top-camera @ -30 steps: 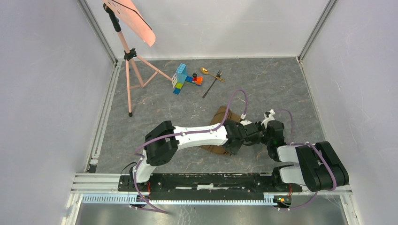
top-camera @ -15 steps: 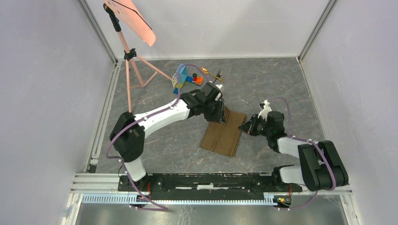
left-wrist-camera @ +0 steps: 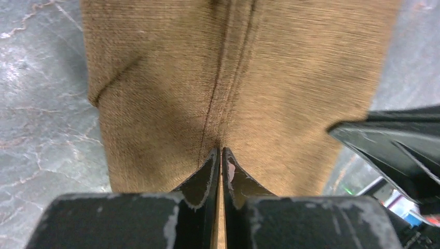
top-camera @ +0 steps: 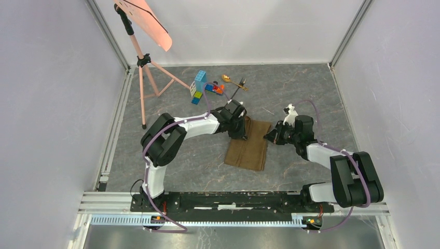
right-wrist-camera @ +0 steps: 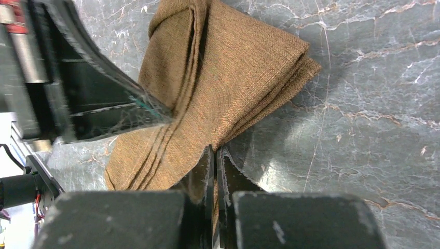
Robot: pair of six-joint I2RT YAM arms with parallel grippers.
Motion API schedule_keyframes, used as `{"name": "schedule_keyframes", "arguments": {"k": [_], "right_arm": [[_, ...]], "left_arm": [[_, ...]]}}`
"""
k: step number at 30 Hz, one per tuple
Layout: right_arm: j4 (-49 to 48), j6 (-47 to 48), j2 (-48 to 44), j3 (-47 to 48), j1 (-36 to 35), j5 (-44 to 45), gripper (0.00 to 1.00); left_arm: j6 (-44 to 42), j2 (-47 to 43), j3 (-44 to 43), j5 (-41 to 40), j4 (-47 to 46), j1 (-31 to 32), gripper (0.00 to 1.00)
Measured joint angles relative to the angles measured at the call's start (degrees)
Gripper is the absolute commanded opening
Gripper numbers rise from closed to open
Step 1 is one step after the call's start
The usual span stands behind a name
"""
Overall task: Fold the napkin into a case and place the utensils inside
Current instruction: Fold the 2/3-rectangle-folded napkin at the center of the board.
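Note:
The brown napkin (top-camera: 248, 147) lies folded into a rectangle mid-table. My left gripper (top-camera: 240, 132) is shut on the napkin's middle crease; in the left wrist view the napkin (left-wrist-camera: 233, 78) runs between the closed tips of the left gripper (left-wrist-camera: 221, 151). My right gripper (top-camera: 271, 138) is shut on the napkin's right edge; the right wrist view shows the right gripper (right-wrist-camera: 215, 150) pinching a layered napkin (right-wrist-camera: 228, 78) edge. The gold spoon (top-camera: 227, 79) and dark fork (top-camera: 235, 93) lie on the table beyond the napkin, apart from it.
Colourful toy blocks (top-camera: 201, 85) sit just left of the spoon. A pink tripod (top-camera: 143, 83) holding a pink sheet stands at the far left. Pale walls close the table in on three sides.
The left arm moved from the near side to the napkin's middle crease and closed there. The right gripper stayed near the napkin's right edge. The bunched napkin now lies flat.

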State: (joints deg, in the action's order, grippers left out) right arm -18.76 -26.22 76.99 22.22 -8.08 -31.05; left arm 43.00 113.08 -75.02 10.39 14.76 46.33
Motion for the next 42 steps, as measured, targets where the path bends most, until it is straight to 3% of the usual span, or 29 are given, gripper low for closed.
{"name": "schedule_keyframes", "arguments": {"k": [13,21,27,38,42], "right_arm": [[2.5,-4.6,0.9,4.3,-5.4,1.1,0.0],[-7.3,-21.2,4.6,4.0,-14.6,6.4,0.0],[-12.1,-30.4,5.4,3.0,-16.2,12.2,0.0],[-12.0,-32.5,6.7,3.0,-16.2,16.2,0.0],[-11.6,-32.5,7.4,3.3,-16.5,16.7,0.0]], "left_arm": [[2.3,2.4,1.8,-0.6,-4.4,-0.3,0.07],[2.4,1.6,4.2,-0.2,-7.9,-0.4,0.08],[2.3,-0.2,6.2,-0.2,-8.7,-0.4,0.21],[2.2,-11.1,9.4,0.2,0.0,-2.4,0.42],[2.1,-12.3,9.5,-0.1,0.8,-5.3,0.4]]}}
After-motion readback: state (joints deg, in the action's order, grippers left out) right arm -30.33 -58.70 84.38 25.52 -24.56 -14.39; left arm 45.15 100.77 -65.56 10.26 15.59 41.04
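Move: The napkin's lengthwise crease runs right under my left hand, about 2 cm below. The fork lies some 20 cm ahead of my left hand and 4 cm to its left, the spoon about 25 cm ahead and 4 cm left, the toy blocks about 23 cm ahead and 17 cm left. My right hand already pinches the napkin's right edge; for it the crease is about 8 cm to the left, level fore and aft, and some 3 cm lower. I lower my nearly shut left fingers about 2 cm onto the crease and hold the napkin down there, while my right hand, keeping its pinch, lifts the right edge a few centimetres and carries it some 8 cm left over the crease, rolling its left side up and turning clockwise about 15 degrees. Then I open my left fingers partway and draw them off leftward, rising to clear the cloth. ##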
